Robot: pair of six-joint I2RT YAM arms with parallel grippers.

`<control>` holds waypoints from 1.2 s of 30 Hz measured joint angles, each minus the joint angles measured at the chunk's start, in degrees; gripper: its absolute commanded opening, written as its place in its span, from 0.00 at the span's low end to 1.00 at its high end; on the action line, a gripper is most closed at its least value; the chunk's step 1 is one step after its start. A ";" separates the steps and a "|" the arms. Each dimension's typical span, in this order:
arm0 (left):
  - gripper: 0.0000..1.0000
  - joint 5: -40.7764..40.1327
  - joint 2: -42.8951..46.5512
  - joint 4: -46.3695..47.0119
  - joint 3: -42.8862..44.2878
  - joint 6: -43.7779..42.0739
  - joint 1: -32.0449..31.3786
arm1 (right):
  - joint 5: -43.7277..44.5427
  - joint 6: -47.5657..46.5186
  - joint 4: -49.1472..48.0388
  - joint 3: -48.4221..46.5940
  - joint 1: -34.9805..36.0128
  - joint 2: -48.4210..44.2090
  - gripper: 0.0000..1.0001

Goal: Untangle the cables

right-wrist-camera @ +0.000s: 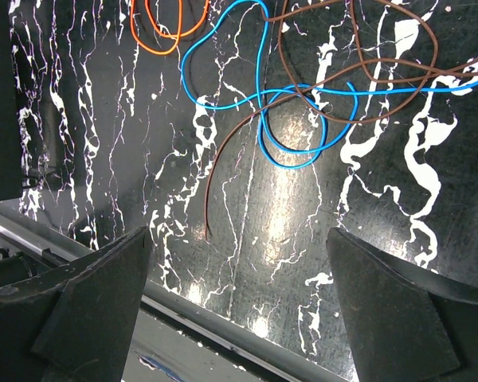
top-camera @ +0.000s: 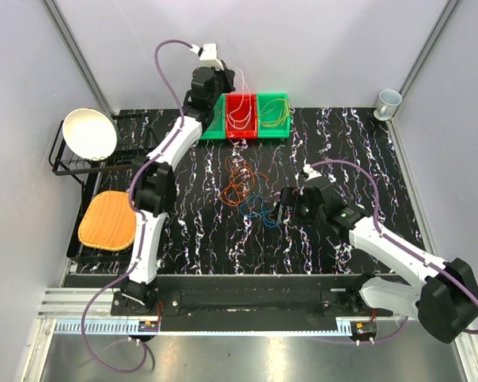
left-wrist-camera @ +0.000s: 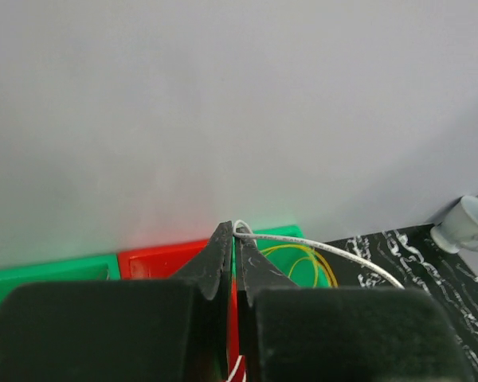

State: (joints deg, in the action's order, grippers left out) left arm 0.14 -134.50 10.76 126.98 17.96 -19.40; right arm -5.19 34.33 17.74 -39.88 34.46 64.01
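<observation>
A tangle of thin cables (top-camera: 244, 185) in orange, brown and blue lies mid-table. My left gripper (left-wrist-camera: 234, 231) is shut on a white cable (left-wrist-camera: 327, 252), held high above the red bin (top-camera: 241, 116); the white cable (top-camera: 244, 99) hangs down into that bin. Yellow-green cables (top-camera: 275, 111) lie in the right green bin (top-camera: 261, 119). My right gripper (top-camera: 280, 208) is open and empty, low over the table just right of the tangle. In the right wrist view a blue cable (right-wrist-camera: 259, 95), a brown cable (right-wrist-camera: 223, 155) and an orange cable (right-wrist-camera: 155, 32) lie ahead of its fingers (right-wrist-camera: 95, 298).
A green bin (top-camera: 212, 126) stands left of the red one. A wire rack (top-camera: 76, 163) at the left holds a white bowl (top-camera: 89, 133) and an orange mat (top-camera: 107, 219). A grey cup (top-camera: 388, 102) stands at the back right corner.
</observation>
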 measured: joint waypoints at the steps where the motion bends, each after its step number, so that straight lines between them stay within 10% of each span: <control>1: 0.00 -0.20 -1.11 0.07 0.28 0.00 0.00 | -0.02 0.00 -0.09 0.00 0.00 0.11 0.96; 36: 0.00 -5.49 -15.76 5.86 5.75 9.60 2.34 | -1.86 1.57 -2.10 -1.01 0.00 4.55 0.96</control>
State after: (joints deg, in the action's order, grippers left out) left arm -5.34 -150.26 16.62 132.73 27.55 -17.06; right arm -7.05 35.90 15.64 -40.88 34.46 68.55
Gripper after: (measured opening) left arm 0.008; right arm 0.957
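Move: Just ahead of and well below the left hand, which already holds the white cable, is the red bin: its middle lies about 8 cm forward, 3 cm right and 28 cm down. A green bin adjoins it on either side: the left one about 8 cm to the hand's left, the right one, with the yellow cable, about 14 cm to its right, both equally far ahead and down. From the right hand, the red bin is roughly 48 cm ahead, 11 cm left and 10 cm lower. Dropping quickly some 17 cm over the red bin while edging forward, the left hand tips its fingers down about 15 degrees, then turns back and climbs some 5 cm, still creeping forward and ending slightly left of its start. The fingers stay shut on the white cable; the tips partly level out, the hand swings a little counter-clockwise, and late on its left side rolls down. ##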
